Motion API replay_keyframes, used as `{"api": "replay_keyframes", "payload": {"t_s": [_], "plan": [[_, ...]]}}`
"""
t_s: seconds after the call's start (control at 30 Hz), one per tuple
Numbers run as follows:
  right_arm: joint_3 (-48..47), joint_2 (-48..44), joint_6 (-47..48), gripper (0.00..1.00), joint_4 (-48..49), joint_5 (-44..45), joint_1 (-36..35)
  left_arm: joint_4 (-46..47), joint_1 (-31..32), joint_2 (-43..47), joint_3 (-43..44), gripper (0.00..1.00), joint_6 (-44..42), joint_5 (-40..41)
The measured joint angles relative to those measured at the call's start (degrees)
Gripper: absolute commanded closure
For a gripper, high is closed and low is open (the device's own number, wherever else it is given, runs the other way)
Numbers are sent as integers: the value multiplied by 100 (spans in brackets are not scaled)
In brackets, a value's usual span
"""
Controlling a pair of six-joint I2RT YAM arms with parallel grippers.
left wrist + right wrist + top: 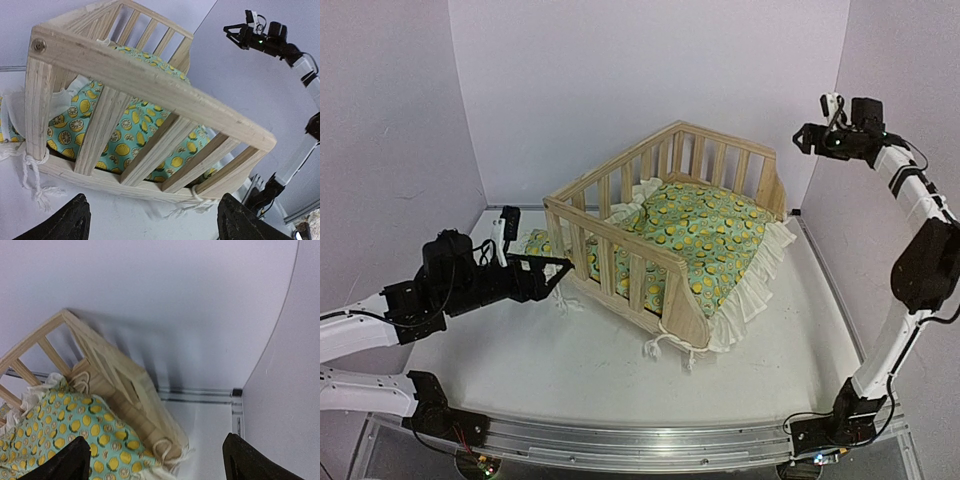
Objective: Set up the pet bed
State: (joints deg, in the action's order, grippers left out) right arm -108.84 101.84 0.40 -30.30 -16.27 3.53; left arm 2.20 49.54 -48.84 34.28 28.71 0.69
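Observation:
The pet bed (pixel 620 262) is a pale pine slatted frame standing mid-table, its low side facing right. A lemon-patterned cushion (pixel 712 232) with a cream ruffle lies inside and spills over that low side. A small matching pillow (pixel 535 242) lies on the table outside the frame's left corner. My left gripper (pixel 556 272) is open and empty, raised well above the table beside the frame's near-left slats (pixel 105 125), fingertips (pixel 70 220) well short of the wood. My right gripper (pixel 812 136) hangs open and empty, high above the bed's far-right corner (pixel 125 390).
White rope ties (pixel 672 348) dangle at the frame's near corner and another (pixel 32 180) at its left corner. Pale enclosure walls (pixel 620 80) close in at the back and both sides. A metal rail (pixel 640 445) runs along the table's near edge.

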Motion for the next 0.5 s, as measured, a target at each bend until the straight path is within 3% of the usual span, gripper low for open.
{"api": "replay_keyframes", "payload": {"t_s": [0.23,0.5], "plan": [[-2159,1685,398,21,186,-1163,120,-94,-201,76,304,10,723,-199],[-2382,2479,645,33,26,-1777,105,-133,-529,-247,551,10,1681,-208]]}}
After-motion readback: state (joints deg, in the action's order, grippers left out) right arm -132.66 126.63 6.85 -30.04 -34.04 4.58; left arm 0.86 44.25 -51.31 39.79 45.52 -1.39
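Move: The headboard's right end lies some 16 cm ahead of my right hand, 6 cm to its left and about 17 cm below. The lemon cushion's middle is level with that hand, some 24 cm to its left and 27 cm down. For my left hand, the bed's near-left corner post stands about 20 cm ahead, 3 cm to the left and 13 cm lower. The knotted ties are 4 cm ahead of my left hand, 26 cm right and 22 cm down. I carry my right hand about 9 cm forward and slightly left towards the headboard's right end, first rising a little, then dipping some 7 cm. It swings nearly 20 degrees counter-clockwise as its fingers close partway on nothing. My left hand, empty and open, lifts and eases forward towards the near-left post, rolling its left side down. ##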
